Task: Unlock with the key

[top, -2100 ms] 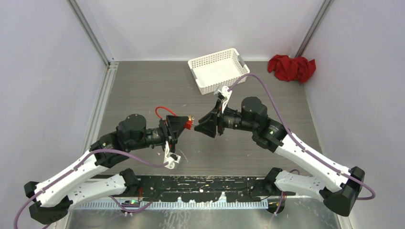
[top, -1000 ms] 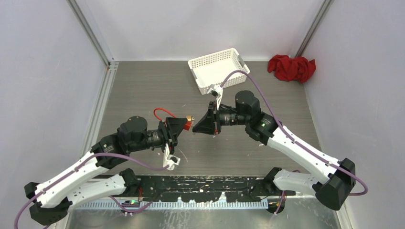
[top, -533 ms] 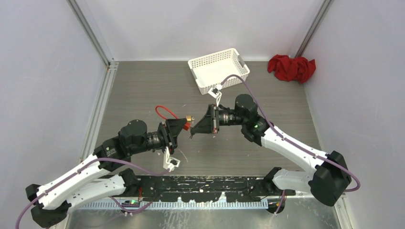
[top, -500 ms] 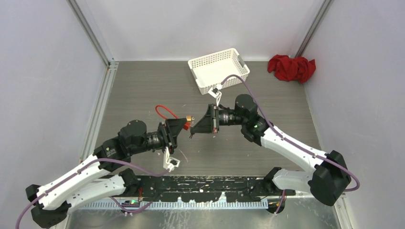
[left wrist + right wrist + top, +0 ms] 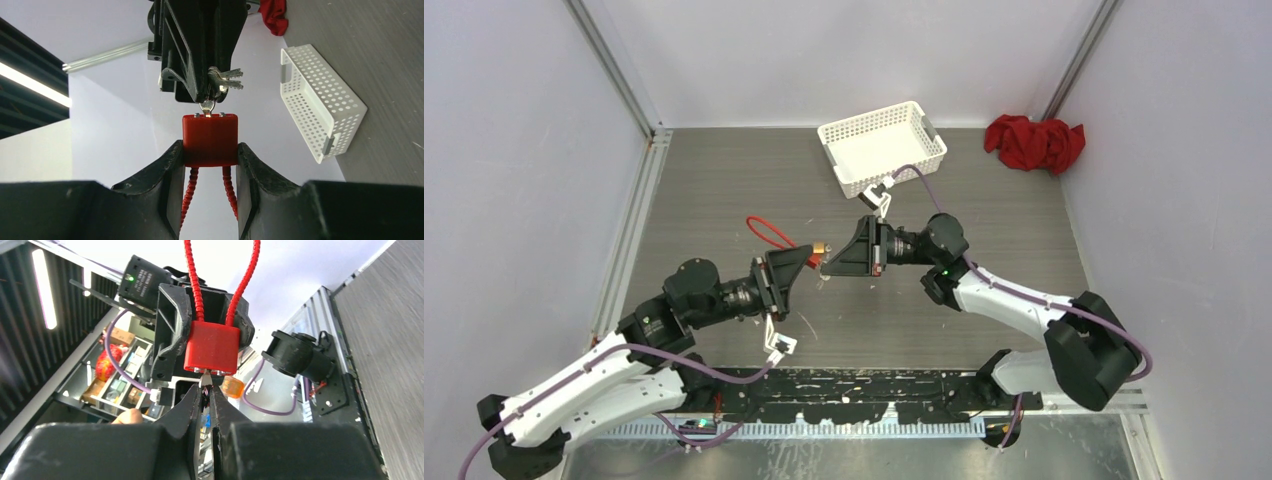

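Note:
My left gripper (image 5: 210,157) is shut on a red padlock (image 5: 210,139) with a red ribbed cable shackle (image 5: 767,231), held above the table's middle. My right gripper (image 5: 206,389) is shut on the key (image 5: 205,379), whose blade is in the keyhole at the lock's bottom face. In the left wrist view the key's bow (image 5: 207,106) sits at the lock's end, with spare keys (image 5: 226,80) hanging beside the right gripper. In the top view the two grippers meet tip to tip at the padlock (image 5: 817,258).
A white perforated basket (image 5: 882,146) stands at the back middle, just behind the right wrist. A red cloth (image 5: 1035,142) lies in the back right corner. Grey walls close in the left, right and back sides.
The right gripper has moved left to the lock and the key has gone into the keyhole. The left gripper has tilted and the shackle has swung farther back.

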### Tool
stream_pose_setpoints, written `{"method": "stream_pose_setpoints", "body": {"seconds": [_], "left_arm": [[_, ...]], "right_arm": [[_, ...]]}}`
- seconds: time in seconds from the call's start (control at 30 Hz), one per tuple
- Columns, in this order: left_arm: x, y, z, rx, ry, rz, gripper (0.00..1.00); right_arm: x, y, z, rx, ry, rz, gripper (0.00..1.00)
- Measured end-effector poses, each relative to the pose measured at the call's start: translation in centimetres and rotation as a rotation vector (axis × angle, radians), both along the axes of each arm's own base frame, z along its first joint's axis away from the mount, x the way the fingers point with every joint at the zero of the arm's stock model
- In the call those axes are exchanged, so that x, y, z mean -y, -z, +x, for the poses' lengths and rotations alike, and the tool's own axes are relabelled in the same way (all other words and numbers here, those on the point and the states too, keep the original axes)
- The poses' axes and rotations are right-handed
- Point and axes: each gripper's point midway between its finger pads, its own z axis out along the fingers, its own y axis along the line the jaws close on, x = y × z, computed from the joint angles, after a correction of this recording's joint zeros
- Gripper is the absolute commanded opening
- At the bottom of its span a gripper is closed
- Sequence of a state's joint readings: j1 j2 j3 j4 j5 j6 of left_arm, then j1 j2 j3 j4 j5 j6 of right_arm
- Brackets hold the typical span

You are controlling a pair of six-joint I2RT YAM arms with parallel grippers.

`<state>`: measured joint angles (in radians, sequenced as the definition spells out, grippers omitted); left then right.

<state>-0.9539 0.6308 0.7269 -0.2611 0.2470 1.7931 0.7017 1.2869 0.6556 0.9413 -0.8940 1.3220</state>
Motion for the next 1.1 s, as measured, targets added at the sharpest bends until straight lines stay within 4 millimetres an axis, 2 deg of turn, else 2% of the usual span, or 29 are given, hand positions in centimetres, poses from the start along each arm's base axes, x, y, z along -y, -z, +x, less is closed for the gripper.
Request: {"method": "stream_pose_setpoints", "body": {"seconds": [0.27,0.67,0.83,1.0,1.1], "left_arm": [[0.3,-1.8,-0.3,0.088,0.026,-0.039,0.00],[0.9,-3.2,-0.2,0.186,0.043,-0.055,0.00],[1.0,-3.3,-0.2,0.194,0.042,-0.059,0.00],[1.3,-3.5,-0.7,0.204,0.074,-0.063,0.00],[1.4,-3.7,-1.1,0.202,0.092,-0.072,0.00]], "right_arm": [[0.4,-1.8,-0.4,-0.057,-0.030,0.112,0.01],[0.9,-2.5,-0.2,-0.172,-0.059,0.218,0.01],[0.9,-2.7,-0.1,-0.199,-0.064,0.221,0.21],[0.8,-2.5,-0.1,-0.209,-0.063,0.209,0.54],[0.8,-2.1,0.0,-0.199,-0.051,0.171,0.60]]}}
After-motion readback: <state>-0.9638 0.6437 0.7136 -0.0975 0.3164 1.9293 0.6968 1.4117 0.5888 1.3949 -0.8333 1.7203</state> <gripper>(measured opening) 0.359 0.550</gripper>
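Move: The lock's red body, held in the left fingers, has its middle about 3 cm to the right hand's left and 1 cm ahead, level with it, with the right fingers already shut on the key in it. The cable loop lies some 5 cm ahead of the right hand and 11 cm to its left, near its height. A brass padlock stands on the table roughly 11 cm ahead, 4 cm left and 30 cm below. From the left hand the key is about 4 cm to the right, level and straight across. The key in the red lock is twisted further between the hands while both carry it up about 3 cm: the right hand rolls clockwise, looking along its fingers into the keyhole, the left rolls the lock the other way, some 25 degrees between them. The right fingers then open to about half and let go of the key; the left keeps its grip. ##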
